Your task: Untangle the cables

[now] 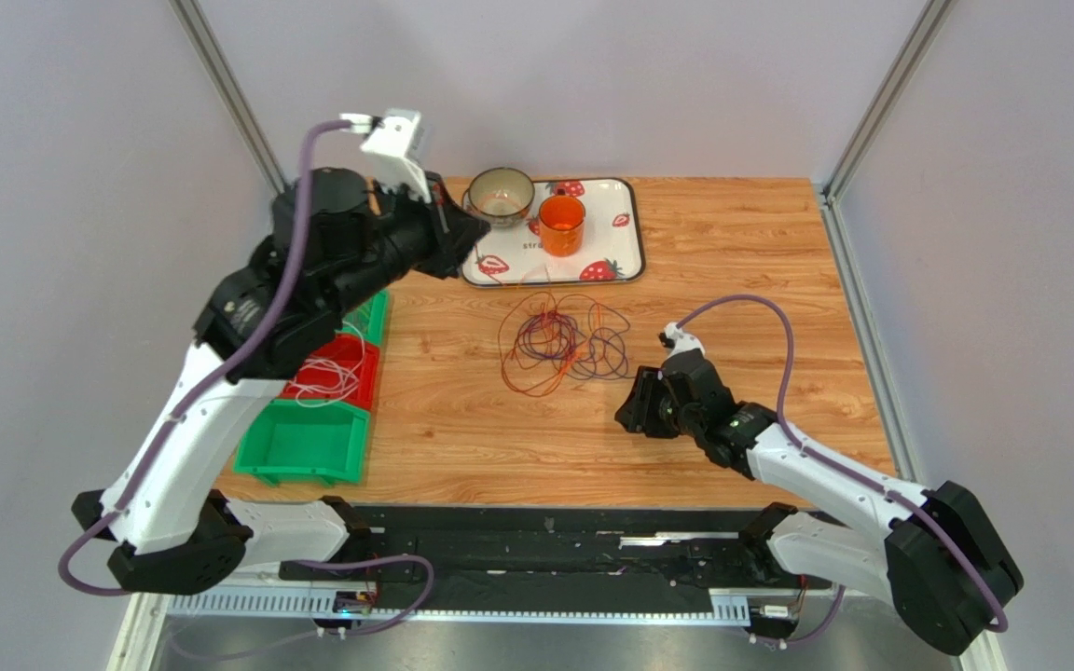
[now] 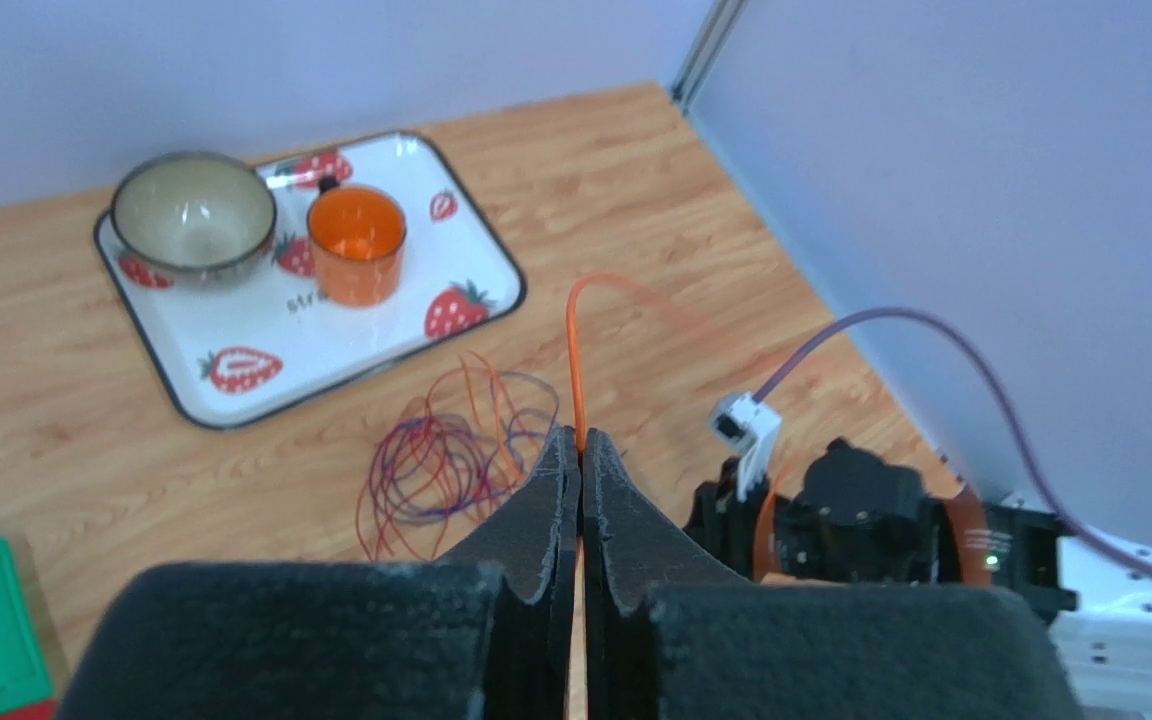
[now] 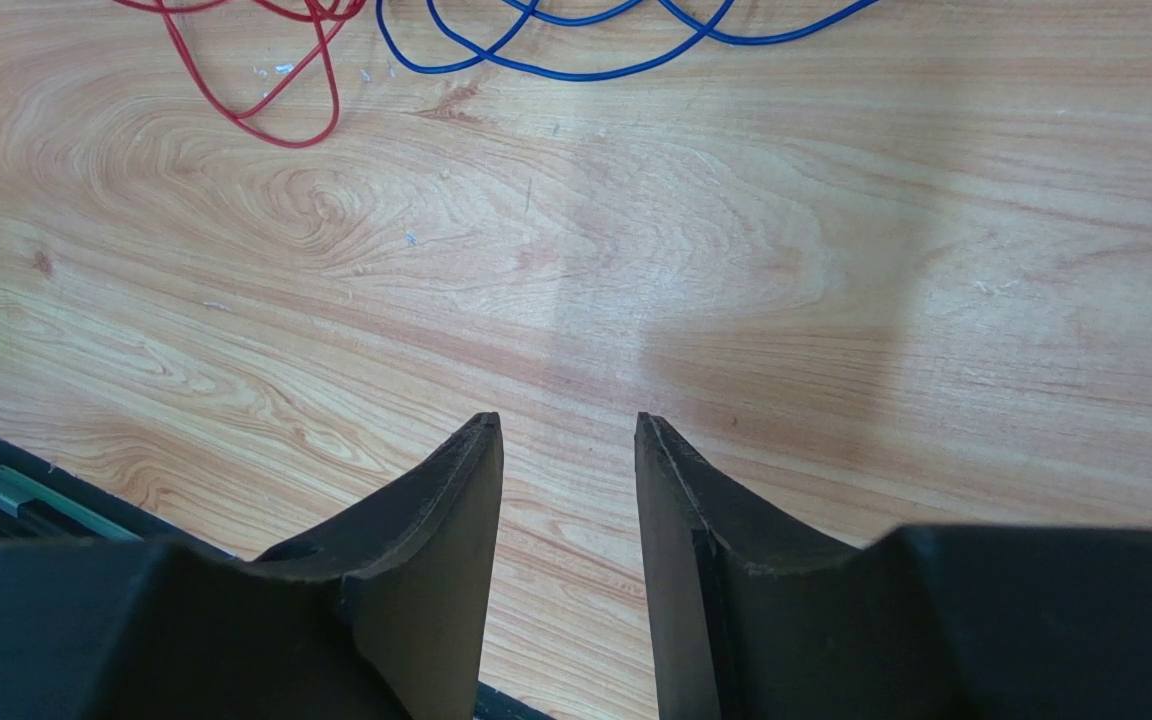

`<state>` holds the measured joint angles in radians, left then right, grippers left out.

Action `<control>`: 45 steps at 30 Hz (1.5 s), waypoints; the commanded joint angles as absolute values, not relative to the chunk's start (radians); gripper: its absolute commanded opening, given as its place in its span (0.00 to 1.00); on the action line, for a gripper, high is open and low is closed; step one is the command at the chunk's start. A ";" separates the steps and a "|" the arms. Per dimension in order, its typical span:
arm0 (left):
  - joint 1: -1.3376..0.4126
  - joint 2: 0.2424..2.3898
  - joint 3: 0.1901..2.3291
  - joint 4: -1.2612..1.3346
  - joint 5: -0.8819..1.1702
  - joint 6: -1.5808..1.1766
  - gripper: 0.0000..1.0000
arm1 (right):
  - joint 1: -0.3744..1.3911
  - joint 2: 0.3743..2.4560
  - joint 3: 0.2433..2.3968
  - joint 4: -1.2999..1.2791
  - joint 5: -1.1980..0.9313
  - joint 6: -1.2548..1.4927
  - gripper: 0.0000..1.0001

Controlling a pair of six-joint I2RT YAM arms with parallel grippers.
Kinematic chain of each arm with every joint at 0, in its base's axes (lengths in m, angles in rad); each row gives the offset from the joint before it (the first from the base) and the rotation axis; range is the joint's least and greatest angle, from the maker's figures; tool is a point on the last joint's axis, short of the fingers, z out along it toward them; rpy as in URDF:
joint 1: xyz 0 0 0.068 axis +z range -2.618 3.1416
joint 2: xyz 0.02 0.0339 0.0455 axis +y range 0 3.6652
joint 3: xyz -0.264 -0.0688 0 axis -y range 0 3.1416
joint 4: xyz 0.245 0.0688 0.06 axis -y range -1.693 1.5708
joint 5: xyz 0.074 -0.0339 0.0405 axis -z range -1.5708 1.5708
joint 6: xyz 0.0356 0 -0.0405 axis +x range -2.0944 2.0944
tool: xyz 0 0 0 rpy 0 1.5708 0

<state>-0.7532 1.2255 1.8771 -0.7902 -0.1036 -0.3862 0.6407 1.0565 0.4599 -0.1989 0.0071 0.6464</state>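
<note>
The cables (image 1: 564, 340) lie in a loose tangle of orange, dark red and purple loops on the wooden table, in front of the tray. My left gripper (image 1: 474, 232) is raised above the tray's left end. In the left wrist view it (image 2: 582, 440) is shut on one orange cable (image 2: 573, 353), which rises from the tips and curves right, above the tangle (image 2: 440, 458). My right gripper (image 1: 635, 408) sits low on the table just right of the tangle. In the right wrist view it (image 3: 567, 428) is open and empty, with red (image 3: 274, 98) and blue (image 3: 597, 53) loops ahead.
A strawberry-print tray (image 1: 618, 259) at the back holds a bowl (image 1: 501, 195) and an orange cup (image 1: 561, 222). Green bins (image 1: 302, 436) and a red bin (image 1: 340, 366) holding some thin wires stand at the left edge. Grey walls close in both sides.
</note>
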 commanded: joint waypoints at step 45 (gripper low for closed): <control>-0.531 1.069 1.853 -1.460 -1.032 -0.626 0.00 | 0.644 1.124 0.505 -0.170 -0.034 0.626 0.42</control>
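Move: The orange cable is already pinched and held high in the left hand; the red bin, middle of the row of three, lies about 27 cm to this hand's left, 6 cm farther out and some 44 cm below. The near green bin is 11 cm back of the red one, the far green bin 12 cm beyond it. The red-blue tangle lies about 11 cm ahead of the left hand, 9 cm to its right. From the idle right hand, the red bin is roughly 43 cm left and 9 cm ahead. The orange cable stays pinched in the left hand's shut fingers as the hand first drops about 14 cm, then swings some 23 cm left, away from the tangle and towards the bins, easing back up a few centimetres. Meanwhile the hand turns counter-clockwise by roughly 60 degrees, bringing the fingers round to point forward and left. ##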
